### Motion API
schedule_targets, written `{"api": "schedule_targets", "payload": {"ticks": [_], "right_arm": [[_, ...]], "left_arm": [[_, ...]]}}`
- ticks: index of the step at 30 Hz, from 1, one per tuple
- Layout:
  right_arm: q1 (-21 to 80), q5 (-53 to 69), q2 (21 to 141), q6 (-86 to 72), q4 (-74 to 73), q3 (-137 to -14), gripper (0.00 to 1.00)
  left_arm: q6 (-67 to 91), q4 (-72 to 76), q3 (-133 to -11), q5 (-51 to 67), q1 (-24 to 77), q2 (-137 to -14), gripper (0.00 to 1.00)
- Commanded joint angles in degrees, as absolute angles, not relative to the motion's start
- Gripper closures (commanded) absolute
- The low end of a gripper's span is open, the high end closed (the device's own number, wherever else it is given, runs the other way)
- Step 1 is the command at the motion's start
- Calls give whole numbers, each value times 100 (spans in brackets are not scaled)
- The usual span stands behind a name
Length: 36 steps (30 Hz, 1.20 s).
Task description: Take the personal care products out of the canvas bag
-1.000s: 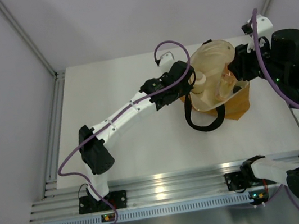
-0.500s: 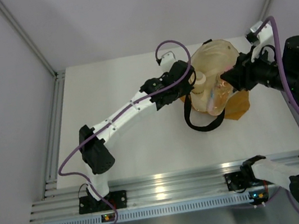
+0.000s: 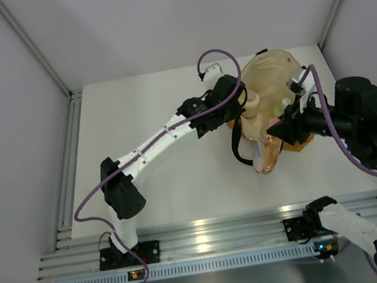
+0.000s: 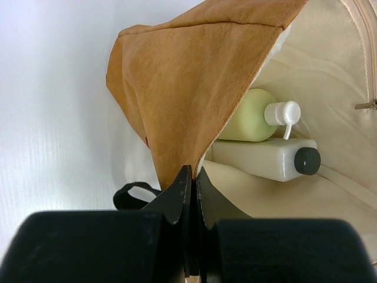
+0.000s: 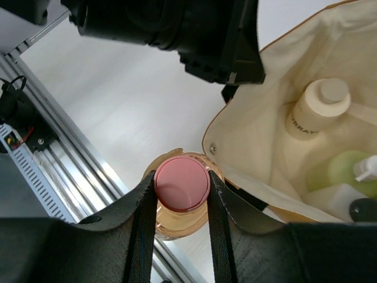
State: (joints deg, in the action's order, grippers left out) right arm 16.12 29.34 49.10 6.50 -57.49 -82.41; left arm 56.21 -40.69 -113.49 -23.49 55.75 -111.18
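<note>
The canvas bag lies open at the back right of the table. My left gripper is shut on its orange rim and holds the mouth open. My right gripper is shut on the pink cap of the orange bottle, held outside the bag near its front edge. Inside the bag lie the cream round jar, the pale green bottle with its white cap and the white squarish bottle with its dark cap.
A black loop handle hangs off the bag's front onto the white table. The aluminium rail runs along the near edge. Grey walls stand close at the left and right.
My right gripper has pulled back out of the bag toward the front with the orange bottle in it. My left gripper has kept its hold on the bag's rim.
</note>
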Motion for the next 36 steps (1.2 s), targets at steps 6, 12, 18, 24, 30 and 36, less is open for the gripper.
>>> {"api": "schedule_targets", "payload": {"ticks": [6,12,18,24,30,36], "right_arm": [[1907,3927,4140,1063,-3247,-6883,100],[2285,4289,3402,1248,-1795,-5425,100],[2917,4123,3410,1546,-1310,-4869,100],[4041,3421,3972,1924,-1266,-4869,100],[5175,3059,4622,1890,-521,-4703,100],[5589,3146,5343,1635,430,-4553,100]], "left_arm": [[5511,-3999,-11601,-2049,5485,-11320,100],[5388,-3999,-11637,-1986,5449,-11373,100],[5151,-3999,-11724,-1767,5388,-11470,100],[5019,-3999,-11768,-1705,5361,-11531,100],[4931,-3990,-11839,-1609,5309,-11610,100],[4651,-3981,-11953,-1477,5256,-11751,100]]}}
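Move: The right hand already holds the orange bottle by its pink cap, outside the bag. The open table near its front edge, where the bottle is going, lies about 18 cm left of that hand, 6 back and 36 below. From the right hand, the canvas bag is some 17 cm ahead, 9 right and 24 below; the white bottle inside is about 18 ahead, straight in line and 20 below. From the left hand, that table spot lies about 21 cm back, 14 left and 25 below. Keeping its pinch on the pink cap, the right hand first drops, then sweeps left while still sinking and drawing back a little, some 16 cm left and 15 cm down in all, away from the bag towards the clear table, while the wrist turns about 40 degrees counter-clockwise until the fingers point almost straight left. The left hand keeps its closed grip on the bag's left rim, easing down about 2 cm and turning slightly clockwise. ##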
